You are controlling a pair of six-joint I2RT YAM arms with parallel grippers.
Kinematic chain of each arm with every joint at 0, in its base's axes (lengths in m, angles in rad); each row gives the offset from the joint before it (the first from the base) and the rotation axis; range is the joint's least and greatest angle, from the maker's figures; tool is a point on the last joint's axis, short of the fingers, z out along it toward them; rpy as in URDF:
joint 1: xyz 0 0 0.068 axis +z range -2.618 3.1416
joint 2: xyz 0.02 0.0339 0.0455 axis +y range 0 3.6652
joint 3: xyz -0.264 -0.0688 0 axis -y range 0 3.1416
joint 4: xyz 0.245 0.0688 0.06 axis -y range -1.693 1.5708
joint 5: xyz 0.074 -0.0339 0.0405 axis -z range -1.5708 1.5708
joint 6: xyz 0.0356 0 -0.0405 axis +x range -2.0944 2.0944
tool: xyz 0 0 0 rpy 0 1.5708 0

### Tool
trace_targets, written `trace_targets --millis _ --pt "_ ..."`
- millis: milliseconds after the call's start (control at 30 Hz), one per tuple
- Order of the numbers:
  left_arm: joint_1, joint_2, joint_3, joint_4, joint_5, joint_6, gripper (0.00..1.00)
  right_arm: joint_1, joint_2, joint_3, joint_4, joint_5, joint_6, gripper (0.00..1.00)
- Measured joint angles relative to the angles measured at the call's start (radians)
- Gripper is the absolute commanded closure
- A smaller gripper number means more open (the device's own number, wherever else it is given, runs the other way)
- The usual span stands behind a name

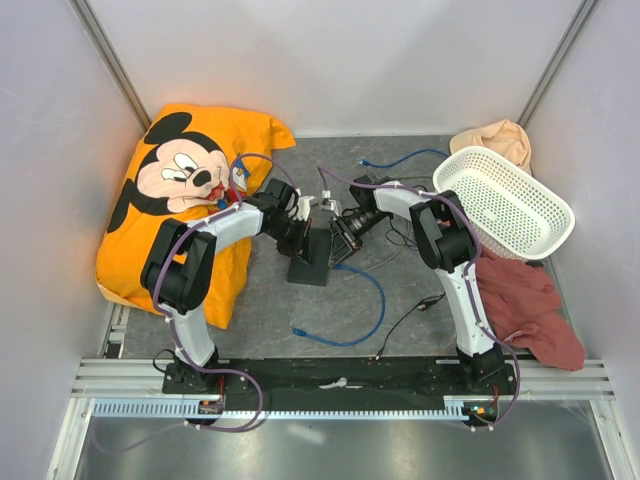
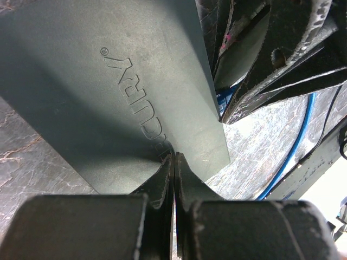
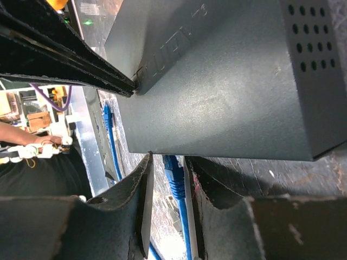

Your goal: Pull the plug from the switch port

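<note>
The flat matte-black switch (image 1: 312, 262) lies mid-table between both grippers. My left gripper (image 1: 296, 236) is shut, its tips (image 2: 173, 158) resting on the switch's top face (image 2: 108, 92), holding nothing. A blue plug (image 3: 173, 172) on a blue cable (image 1: 375, 300) sits in a port on the switch's edge (image 3: 227, 92). My right gripper (image 1: 345, 236) is at that edge. Its jaws (image 3: 167, 158) stand open on either side of the plug, with the plug close to the right finger and a gap on the left. The port itself is hidden by the box.
A Mickey Mouse pillow (image 1: 180, 190) lies at left. A white basket (image 1: 505, 200), beige cloth (image 1: 495, 138) and red cloth (image 1: 530, 300) lie at right. A second blue cable (image 1: 400, 158) lies at the back and a thin black cord (image 1: 405, 320) in front.
</note>
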Motion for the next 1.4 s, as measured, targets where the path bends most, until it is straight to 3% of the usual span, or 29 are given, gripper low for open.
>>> trace_targets --millis 333,700,1100,1233,1400 --pt "0.002 0.004 0.003 -0.003 0.003 0.0 0.98 -0.013 0.033 0.017 -0.026 -0.061 -0.021 0.61" --pt "0.006 0.018 0.018 -0.017 0.013 0.0 0.98 -0.034 0.081 0.045 -0.067 -0.121 -0.021 0.64" --pt "0.008 0.024 0.024 -0.024 0.019 0.0 0.98 -0.04 0.101 0.062 -0.095 -0.124 -0.05 0.78" --pt "0.008 0.026 0.027 -0.027 0.02 0.0 0.98 -0.04 0.102 0.063 -0.09 -0.113 -0.017 0.96" --pt "0.011 0.031 0.03 -0.031 0.027 0.0 0.98 -0.04 0.091 0.048 -0.072 -0.102 0.008 1.0"
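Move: The plug in the switch port sits between my right hand's open fingertips, about 1 cm to their left and 1 cm below. The switch's middle is some 6 cm left and 2 cm ahead of that hand; the loose clear plug of the grey cable lies roughly 3 cm back and 3 cm to its right. From my left hand, the switch's middle is about 2 cm ahead, 2 cm right and 2 cm lower, with the plug about 7 cm to the right. My left hand stays put, its shut fingertips still on top of the switch to steady it. Around the blue plug, I roll my right wrist some 10 degrees and ease that hand barely 1 cm down and to the right, then close its fingers from about a third open to nearly shut on the plug by the port. ##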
